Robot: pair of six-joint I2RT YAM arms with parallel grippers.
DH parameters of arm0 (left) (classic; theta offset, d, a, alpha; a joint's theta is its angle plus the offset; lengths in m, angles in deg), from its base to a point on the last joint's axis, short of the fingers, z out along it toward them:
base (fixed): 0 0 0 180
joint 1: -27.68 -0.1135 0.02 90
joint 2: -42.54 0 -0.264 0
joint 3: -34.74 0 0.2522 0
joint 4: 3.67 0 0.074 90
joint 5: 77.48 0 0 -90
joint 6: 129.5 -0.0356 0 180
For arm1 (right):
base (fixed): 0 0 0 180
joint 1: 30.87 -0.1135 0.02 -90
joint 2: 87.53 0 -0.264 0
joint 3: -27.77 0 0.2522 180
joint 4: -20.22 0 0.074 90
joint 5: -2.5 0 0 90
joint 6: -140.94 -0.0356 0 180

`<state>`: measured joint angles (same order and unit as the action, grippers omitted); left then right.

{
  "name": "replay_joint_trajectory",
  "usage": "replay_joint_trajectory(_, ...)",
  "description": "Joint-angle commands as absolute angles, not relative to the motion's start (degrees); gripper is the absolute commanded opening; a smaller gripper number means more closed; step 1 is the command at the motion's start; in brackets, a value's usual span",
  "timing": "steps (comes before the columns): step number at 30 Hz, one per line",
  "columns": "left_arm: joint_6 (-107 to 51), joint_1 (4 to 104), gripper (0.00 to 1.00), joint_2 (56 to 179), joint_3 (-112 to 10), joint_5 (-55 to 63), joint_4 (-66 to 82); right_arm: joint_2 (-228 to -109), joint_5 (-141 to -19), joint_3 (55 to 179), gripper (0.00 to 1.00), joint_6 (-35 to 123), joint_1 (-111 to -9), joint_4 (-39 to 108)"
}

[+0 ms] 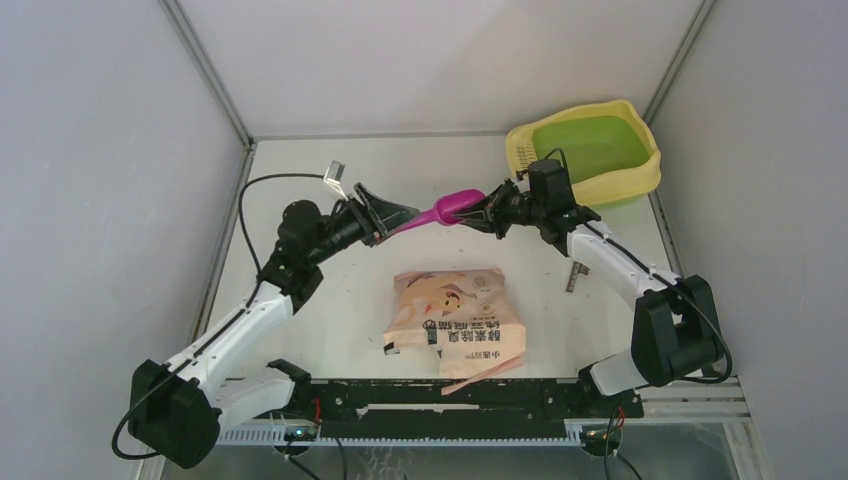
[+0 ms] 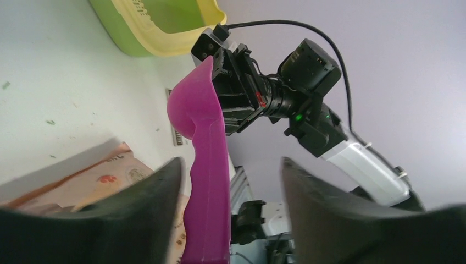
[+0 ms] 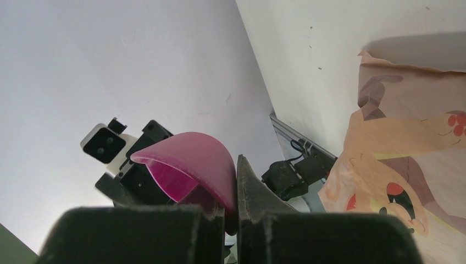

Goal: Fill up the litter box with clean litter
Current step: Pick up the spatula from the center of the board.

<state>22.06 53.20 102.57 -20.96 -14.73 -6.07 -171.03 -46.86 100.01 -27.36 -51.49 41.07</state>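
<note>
A magenta scoop (image 1: 440, 212) hangs in the air between my two grippers, above the table's middle. My right gripper (image 1: 478, 212) is shut on the rim of its bowl (image 3: 192, 159). Its handle (image 2: 209, 198) runs between the fingers of my left gripper (image 2: 231, 162), close to one finger and well apart from the other, so that gripper is open. The litter box (image 1: 585, 150), with its yellow rim and green basin, stands at the back right, its basin bare green. A few small specks of litter (image 2: 49, 122) lie on the white table.
A peach-pink printed bag (image 1: 455, 320) lies flat on the table near the front, below the scoop. A small grey metal piece (image 1: 574, 275) lies beside the right arm. Grey walls enclose the table on three sides.
</note>
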Motion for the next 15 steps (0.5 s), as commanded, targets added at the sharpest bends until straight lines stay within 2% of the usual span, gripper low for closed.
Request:
replay_joint_trajectory(1, 22.73, 52.91, 0.80, 101.73, -20.82, -14.97, -7.53, -170.02, -48.36, 102.47, 0.00, -28.56, -52.04, 38.26)
replay_joint_trajectory(2, 22.61, 52.91, 0.97, 101.50, -20.81, -14.49, -6.66, -169.98, -48.45, 102.52, 0.00, -28.79, -52.00, 38.11)
replay_joint_trajectory(3, 22.36, 52.91, 0.99, 101.43, -20.96, -14.30, -5.99, -169.97, -48.54, 102.51, 0.00, -28.95, -52.04, 38.11)
replay_joint_trajectory(15, 21.65, 52.91, 1.00, 100.61, -20.90, -12.72, -4.22, -170.05, -49.31, 102.48, 0.00, -29.88, -52.24, 37.86)
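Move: The purple spatula hangs above the board, its bowl pinched by the right fingers and its handle end between the left jaws; its middle lies about 7 cm to the left hand's right, 2 cm ahead and 3 cm below. From the right hand that middle is some 5 cm left, level in depth. The litter bag lies about 13 cm back, 11 cm right and 25 cm below the left hand. The litter box stands roughly 19 cm ahead, 28 cm right and 17 cm below the right hand. The spatula's handle stays between the left fingers, ungripped, as these spread from about half open to fully open and the left hand sinks some 1 cm onto it, tipping down only a couple of degrees. The right hand keeps its pinch on the bowl, holding nearly still with a half-centimetre drift forward. ##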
